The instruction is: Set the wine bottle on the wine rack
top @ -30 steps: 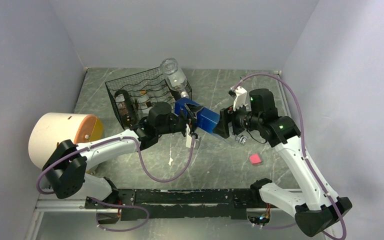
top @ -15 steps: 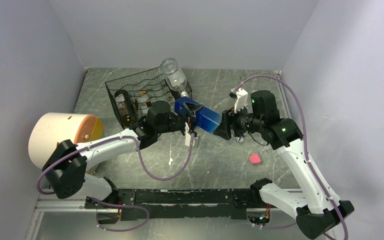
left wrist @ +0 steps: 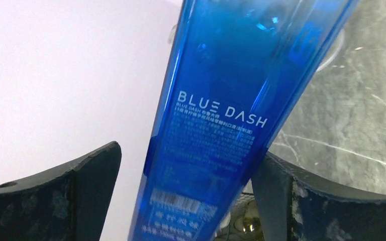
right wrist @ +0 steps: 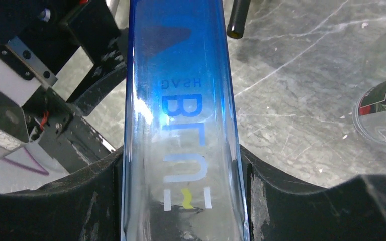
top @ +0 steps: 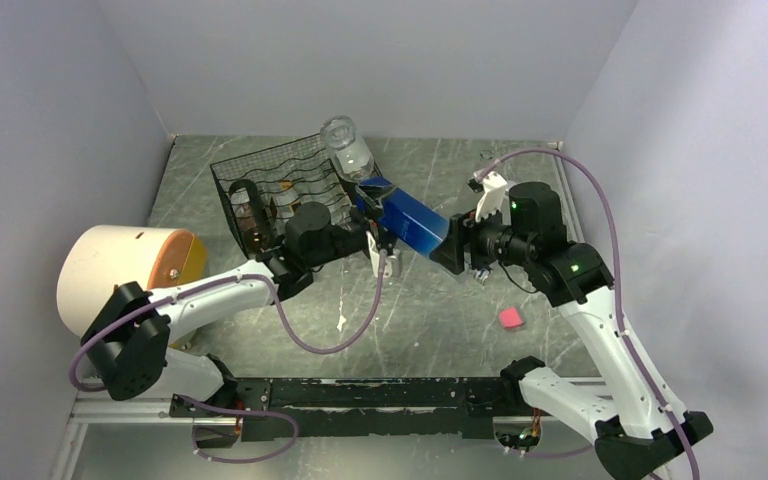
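The wine bottle (top: 406, 219) is a blue square glass bottle marked BLUE DASH. My right gripper (top: 456, 246) is shut on its wider end and holds it tilted in the air, its far end close to the right end of the black wire wine rack (top: 260, 180). In the right wrist view the bottle (right wrist: 181, 100) fills the space between the pads of the right gripper (right wrist: 181, 201). My left gripper (top: 377, 245) is open below the bottle. In its wrist view the bottle (left wrist: 221, 100) passes between the spread fingers of the left gripper (left wrist: 186, 201), with a gap on the left.
A clear bottle (top: 348, 155) lies on the rack's top right, and brown bottles (top: 250, 215) lie in its lower left. A cream cylinder with an orange end (top: 120, 270) lies at the left. A pink block (top: 509, 318) sits on the table at the right.
My right arm has carried the blue bottle back and up, toward the rack's right end. The bottle no longer sits in my left gripper's grip, and the left gripper has drawn slightly left.
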`<state>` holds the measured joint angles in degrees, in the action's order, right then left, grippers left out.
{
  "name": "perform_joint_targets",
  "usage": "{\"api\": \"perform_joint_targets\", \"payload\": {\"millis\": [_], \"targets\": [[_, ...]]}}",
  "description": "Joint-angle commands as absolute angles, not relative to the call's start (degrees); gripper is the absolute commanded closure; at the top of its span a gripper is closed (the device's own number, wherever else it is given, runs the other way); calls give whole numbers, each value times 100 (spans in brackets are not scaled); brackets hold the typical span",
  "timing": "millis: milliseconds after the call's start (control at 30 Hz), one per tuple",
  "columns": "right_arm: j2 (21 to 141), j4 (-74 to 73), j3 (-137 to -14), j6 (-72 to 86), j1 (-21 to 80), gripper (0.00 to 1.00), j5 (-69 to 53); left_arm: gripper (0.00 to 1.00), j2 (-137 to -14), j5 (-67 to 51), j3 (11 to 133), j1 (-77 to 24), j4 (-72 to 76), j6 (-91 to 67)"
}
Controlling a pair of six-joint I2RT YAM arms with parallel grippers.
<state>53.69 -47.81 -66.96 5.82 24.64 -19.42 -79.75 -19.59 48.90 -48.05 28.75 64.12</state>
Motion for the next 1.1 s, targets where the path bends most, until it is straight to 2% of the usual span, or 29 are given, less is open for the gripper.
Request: {"api": "perform_joint_targets", "payload": {"millis": [0, 167, 367, 533, 567, 700, 833, 1067], "targets": [[5175, -3821, -7010, 702, 2408, 100, -1359, 1, -7540, -685, 4828, -4813, 3656, 5433], [5130, -3565, -6891, 670, 2408, 100, -1259, 1, -7027, -450, 4056, -4818, 3817, 4534], [5065, -3102, -6711, 734, 2413, 100, -1352, 1, -6300, 164, 3938, -4817, 3576, 2777], [4994, -2558, -6557, 961, 2424, 100, -1611, 0, -6007, 1598, 4864, -4818, 1956, 582], [4982, -2485, -6517, 1017, 2430, 100, -1668, 3, -5958, 1797, 4999, -4817, 1668, 301], [5011, -1867, -6289, 1250, 2525, 100, -1875, 2, -5485, 2357, 5041, -4818, 1312, -330], [5112, -1441, -6119, 1377, 2788, 100, -1680, 3, -5164, 2865, 5531, -4817, 271, -1090], [5734, -862, -6240, 1539, 3824, 100, -1026, 4, -4948, 3255, 6103, -4817, -835, -1736]]}}
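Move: The right hand already holds the blue bottle by its neck end; the wine rack's middle lies about 26 cm ahead of that hand, 37 cm to its left and 18 cm lower. The clear bottle lying on top of the rack's right end is some 34 cm ahead, 24 cm left and 12 cm below. From the left hand, open around the blue bottle, the bottle's middle is 7 cm right and 2 cm back, at its height. The left hand, its fingers already wide open, backs off the blue bottle, going about 17 cm left and 13 cm up while its wrist rolls and its fingers swing from pointing right to pointing nearly straight ahead. The right hand keeps its grip on the neck end, first easing some 2 cm forward and slightly right, then carrying the bottle about 7 cm left towards the wine rack at nearly the same height. ##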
